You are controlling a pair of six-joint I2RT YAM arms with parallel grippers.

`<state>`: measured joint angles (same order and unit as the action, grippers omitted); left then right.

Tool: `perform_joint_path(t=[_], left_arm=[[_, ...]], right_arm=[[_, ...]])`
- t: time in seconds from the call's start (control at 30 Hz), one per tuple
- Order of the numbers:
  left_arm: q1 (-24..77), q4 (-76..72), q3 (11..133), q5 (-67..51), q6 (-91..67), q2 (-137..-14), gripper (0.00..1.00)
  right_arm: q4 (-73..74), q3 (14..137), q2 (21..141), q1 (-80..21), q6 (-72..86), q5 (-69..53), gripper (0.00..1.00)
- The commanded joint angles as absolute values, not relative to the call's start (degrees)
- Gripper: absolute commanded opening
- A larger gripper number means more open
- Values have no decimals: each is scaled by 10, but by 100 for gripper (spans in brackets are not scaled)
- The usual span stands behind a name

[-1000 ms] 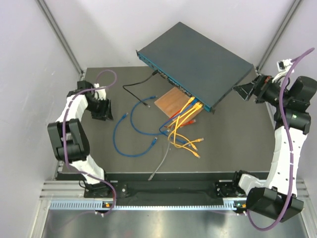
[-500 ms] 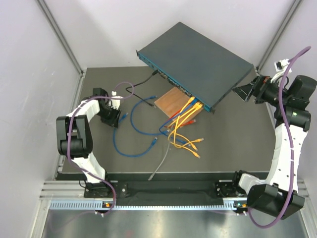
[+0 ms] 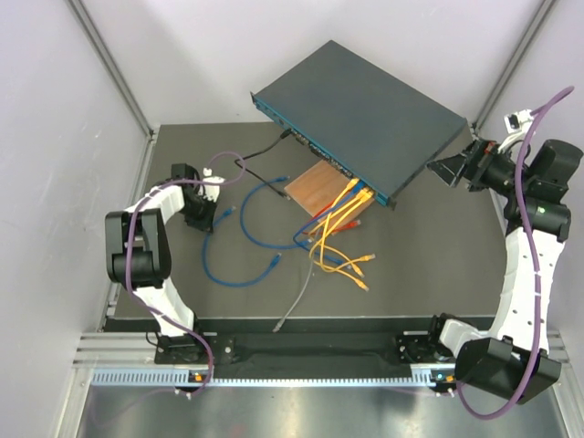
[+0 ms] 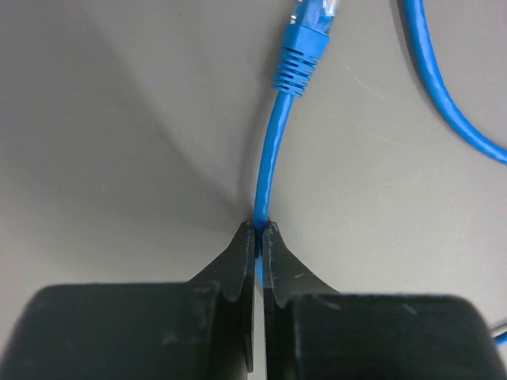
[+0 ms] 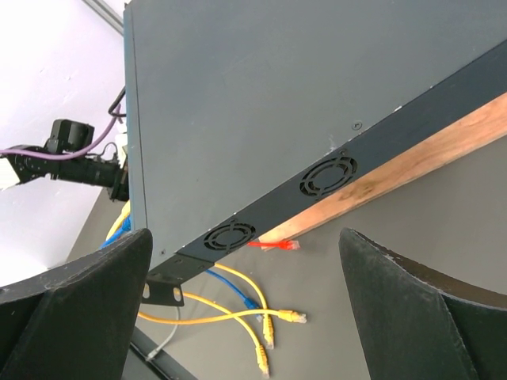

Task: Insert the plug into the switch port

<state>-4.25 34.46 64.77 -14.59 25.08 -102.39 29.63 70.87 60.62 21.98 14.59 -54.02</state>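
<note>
The switch [image 3: 360, 114] is a wide dark teal-grey box at the back, its socket face toward the front left; it fills the top of the right wrist view [image 5: 261, 95]. My left gripper [image 3: 210, 219] is shut on a blue cable [image 3: 212, 260]. In the left wrist view the jaws [image 4: 260, 228] pinch the cable [image 4: 268, 166] a short way behind its blue plug [image 4: 305, 43], which lies on the mat ahead. My right gripper [image 3: 449, 170] is open and empty beside the switch's right end, its fingers [image 5: 71, 317] wide apart.
A brown wooden board [image 3: 319, 187] lies under the switch's front edge. Several yellow cables [image 3: 342, 246] and another blue cable hang from the ports onto the mat. A black cable [image 3: 251, 169], a grey cable [image 3: 297, 301] and a red plug [image 5: 273, 245] lie nearby.
My left gripper has moved right from the mat's left edge to the blue cable and closed on it; the cable's loop has shifted slightly left. The right arm has barely moved.
</note>
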Motion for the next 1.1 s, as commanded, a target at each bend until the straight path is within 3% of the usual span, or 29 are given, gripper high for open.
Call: perform_joint_path(t=[0.0,0.3,0.53,0.63,0.77,0.9,1.07], left_arm=[[-59,353,645,-170,221,-992,0],[-67,505,731,-280,178,-800,0],[-52,615,816,-418,160,-721,0],[35,614,859,-409,125,-699,0],[194,547,882,-311,1,-686,0],[232,488,900,-311,-101,-697,0],[389,425,914,-270,-164,-729,0]], right_arm=[[264,704,599,227,152,-552,100],[247,677,577,226,157,-568,100],[192,648,554,225,195,-589,96],[192,642,553,220,200,-585,94],[188,624,550,216,214,-569,93],[173,622,541,213,230,-561,90],[36,597,519,182,326,-597,71]])
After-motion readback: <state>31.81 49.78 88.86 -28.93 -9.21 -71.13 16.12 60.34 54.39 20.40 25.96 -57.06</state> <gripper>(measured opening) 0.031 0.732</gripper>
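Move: The left hand, low over the table, already holds the blue cable; its plug sticks out about 4 cm ahead and 4 cm right. The switch port area lies roughly 39 cm right, 11 ahead and a little higher; the cable's far plug is some 18 cm right and 8 back, a second blue cable's plug 20 right and 13 ahead. From the raised right hand the held plug is some 51 cm left, 8 ahead and 34 below. Lifting the pinched blue cable steeply off the table, the left hand climbs some 30 cm, then sweeps about 25 cm right while drawing back 12 or so, towards the right gripper. The wrist swings about 45 degrees, so the fingers turn from down to rightward, keeping their pinch. The right hand shifts 2 to 3 cm, mostly left, and starts closing from wide open. ##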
